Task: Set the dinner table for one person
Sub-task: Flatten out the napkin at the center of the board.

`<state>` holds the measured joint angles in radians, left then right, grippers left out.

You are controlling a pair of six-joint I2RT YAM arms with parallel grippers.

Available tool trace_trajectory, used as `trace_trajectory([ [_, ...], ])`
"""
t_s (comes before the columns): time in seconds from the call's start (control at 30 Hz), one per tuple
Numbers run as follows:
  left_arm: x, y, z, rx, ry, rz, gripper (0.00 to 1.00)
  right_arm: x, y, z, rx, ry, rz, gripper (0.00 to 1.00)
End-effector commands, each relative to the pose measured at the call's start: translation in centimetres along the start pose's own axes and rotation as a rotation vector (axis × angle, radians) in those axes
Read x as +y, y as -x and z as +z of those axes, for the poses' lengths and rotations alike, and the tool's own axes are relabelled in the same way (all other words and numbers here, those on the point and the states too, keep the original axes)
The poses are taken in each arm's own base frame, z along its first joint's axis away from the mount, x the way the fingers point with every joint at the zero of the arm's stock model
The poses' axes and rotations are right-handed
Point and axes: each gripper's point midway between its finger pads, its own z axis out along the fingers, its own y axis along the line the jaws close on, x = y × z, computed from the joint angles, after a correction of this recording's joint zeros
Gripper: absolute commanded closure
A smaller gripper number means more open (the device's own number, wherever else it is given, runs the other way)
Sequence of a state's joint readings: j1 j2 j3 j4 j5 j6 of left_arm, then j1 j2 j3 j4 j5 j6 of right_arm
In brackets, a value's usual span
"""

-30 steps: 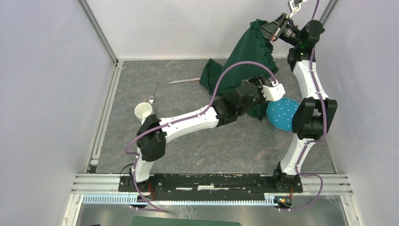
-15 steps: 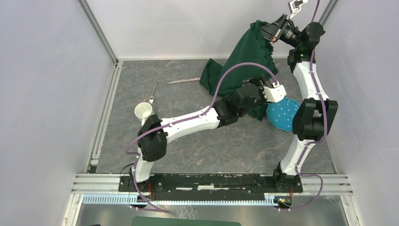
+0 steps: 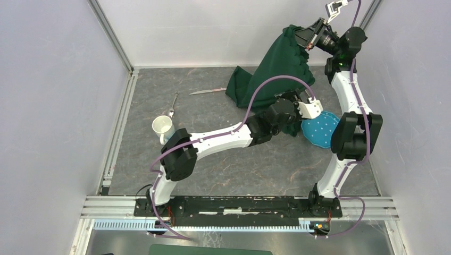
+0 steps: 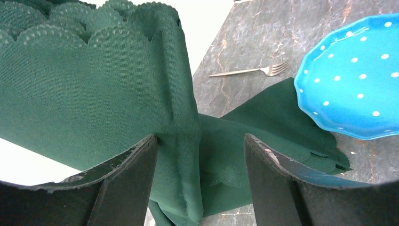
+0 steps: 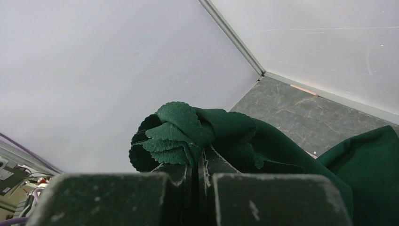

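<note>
A dark green scallop-edged cloth [image 3: 276,69] hangs from its top corner, its lower part bunched on the dinner table [image 3: 239,164]. My right gripper [image 3: 304,36] is high at the back right, shut on that gathered corner [image 5: 179,127]; in the right wrist view the gripper [image 5: 201,157] shows its fingers pressed together on the fabric. My left gripper [image 4: 200,136] stands open, its fingers straddling a vertical fold of the hanging cloth [image 4: 183,117]. In the top view the left gripper [image 3: 294,100] sits at the cloth's lower edge. A blue white-dotted plate [image 3: 319,130] lies just right of it.
A knife [image 3: 207,91] lies left of the cloth, a thin utensil [image 3: 173,105] further left. A white mug [image 3: 162,126] stands by the left arm's elbow. A fork [image 4: 249,71] lies on the table beyond the plate [image 4: 353,84]. Walls enclose the table.
The left arm has come down a little at the cloth's lower edge, with its jaws spreading wider. The right gripper still holds the cloth's corner up.
</note>
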<state>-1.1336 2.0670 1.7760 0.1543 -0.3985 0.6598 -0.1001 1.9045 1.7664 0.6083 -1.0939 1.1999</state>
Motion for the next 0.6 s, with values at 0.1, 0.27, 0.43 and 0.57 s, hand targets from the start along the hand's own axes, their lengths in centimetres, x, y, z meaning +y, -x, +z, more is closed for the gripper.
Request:
trace_trajectory([
  [0.1,1.9,-1.8,0.9,0.019,0.165,0.0,0.35,5.8,2.3,-0.5,-0.058,0.066,-0.145,1.0],
  [0.27,3.7,-4.1,1.2,0.074,0.271,-0.007,0.51,6.3,1.6,-0.9,-0.058,0.075,-0.138,1.0],
  [0.43,5.8,-5.5,0.7,0.112,0.356,-0.008,0.75,6.5,1.3,-1.1,-0.062,0.07,-0.135,1.0],
  [0.57,7.7,-5.5,0.4,0.115,0.41,-0.014,0.98,6.7,1.2,-1.2,-0.062,0.066,-0.14,1.0],
])
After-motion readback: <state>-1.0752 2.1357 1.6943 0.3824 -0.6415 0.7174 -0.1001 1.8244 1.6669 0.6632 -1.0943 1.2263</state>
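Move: Within some 8 cm of the left hand's half-open fingers hangs the napkin's side fold, about 6 cm ahead, 4 cm to the left and 3 cm lower. The blue plate lies roughly 14 cm to this hand's right, 7 cm back and 25 cm below; the fork about 8 cm ahead, 7 cm right, also 25 cm down. From the right hand, still holding the napkin's top, that fold is some 9 cm back, 5 cm left and 20 cm below. Swinging in on the hanging fold, the left hand goes forward and to its left about 5 cm each way and sinks a few centimetres, turning some 15 degrees counter-clockwise, while its fingers close from wide to nearly shut and pinch the fold. The right hand keeps its grip on the napkin's top and draws back about 2 cm. ##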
